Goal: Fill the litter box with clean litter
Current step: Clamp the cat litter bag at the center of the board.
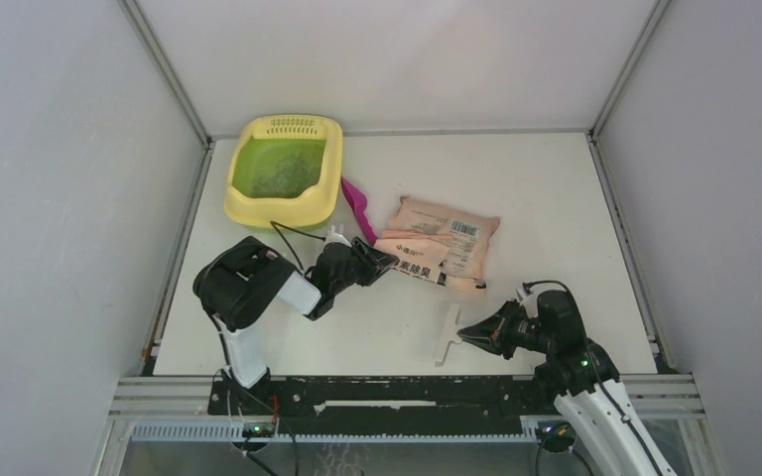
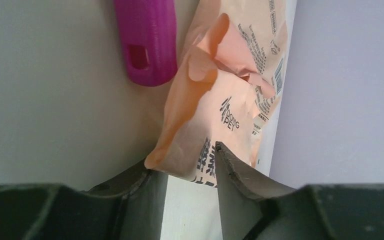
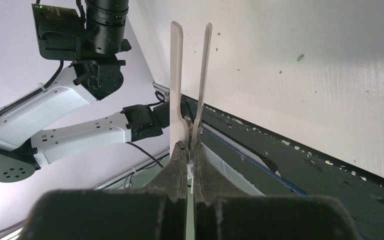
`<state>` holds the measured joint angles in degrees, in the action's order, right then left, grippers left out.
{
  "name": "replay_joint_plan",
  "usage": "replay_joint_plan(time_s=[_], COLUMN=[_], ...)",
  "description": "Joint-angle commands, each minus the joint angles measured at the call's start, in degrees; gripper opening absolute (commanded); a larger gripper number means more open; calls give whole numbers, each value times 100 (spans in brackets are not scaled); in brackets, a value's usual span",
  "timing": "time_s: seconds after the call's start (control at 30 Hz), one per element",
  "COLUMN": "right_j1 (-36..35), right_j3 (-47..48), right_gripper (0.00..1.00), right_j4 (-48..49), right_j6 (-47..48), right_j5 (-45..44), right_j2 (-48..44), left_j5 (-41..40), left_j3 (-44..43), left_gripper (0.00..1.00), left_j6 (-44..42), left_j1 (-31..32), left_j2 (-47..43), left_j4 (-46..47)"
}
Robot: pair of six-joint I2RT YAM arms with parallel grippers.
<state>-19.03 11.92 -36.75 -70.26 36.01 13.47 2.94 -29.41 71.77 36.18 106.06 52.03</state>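
Observation:
The pale yellow litter box (image 1: 241,204) stands at the back left. Dark speckled clean litter (image 1: 280,175) lies on its green floor. A peach bag (image 1: 444,241) lies flat in the middle of the table. My left gripper (image 1: 385,262) is at the bag's near-left corner. In the left wrist view the gripper (image 2: 182,159) is open, and the corner of the bag (image 2: 200,115) sits between its fingertips. My right gripper (image 1: 464,332) is near the front edge, shut on a white clip (image 1: 448,339). The clip's two long blades (image 3: 176,65) stick out past that gripper (image 3: 188,145).
A magenta scoop (image 1: 358,207) lies between the litter box and the bag; its handle (image 2: 146,42) is close beside the bag's corner. Grey walls close in the table on three sides. The black front rail (image 1: 407,392) runs along the near edge.

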Motion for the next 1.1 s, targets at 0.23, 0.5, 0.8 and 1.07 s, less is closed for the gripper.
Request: replay_joint_plan(time_s=[0.23,0.5,0.8,1.07], right_j1=[45,40,35,47], right_j3=[41,101,0,-289], right_gripper=[0,0,0,0], right_j4=[-53,-588,-812,-609], right_j6=[-287,-299,-299,-300], right_j5=[37,-32,-170,-631], right_j2=[-217,-494,-706,-831], left_j5=[-276,-638,-927,-1016], left_j3=[318,420,505,611], left_gripper=[24,15,13,13], left_j6=[19,365,797,1031], left_j1=[11,390,811,1119], left_j2=[102,-398,-919,-1457], left_j4=[-290,-598,-621,-598])
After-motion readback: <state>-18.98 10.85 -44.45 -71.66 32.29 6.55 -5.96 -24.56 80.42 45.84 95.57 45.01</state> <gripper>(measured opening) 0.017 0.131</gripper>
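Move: The near left corner of the folded litter bag is already between the left hand's open fingertips, about 1 cm ahead and 1 cm to the right, at their height. The body of the bag lies some 14 cm to this hand's right and 5 cm farther out; the purple scoop's middle is about 14 cm ahead and 11 cm left. From the right hand, still holding the white clamp, that corner is about 22 cm ahead, 20 cm left and 7 cm below. The left hand closes its fingers from about half open to nearly shut while sinking about 1 cm, pinching the near left corner of the bag's folded-over flap between the tips. It then draws the corner back towards the base by about 5 cm, drifting a little to the right and, towards the end, rising roughly 3 cm from its lowest point, the wrist hardly turning. ##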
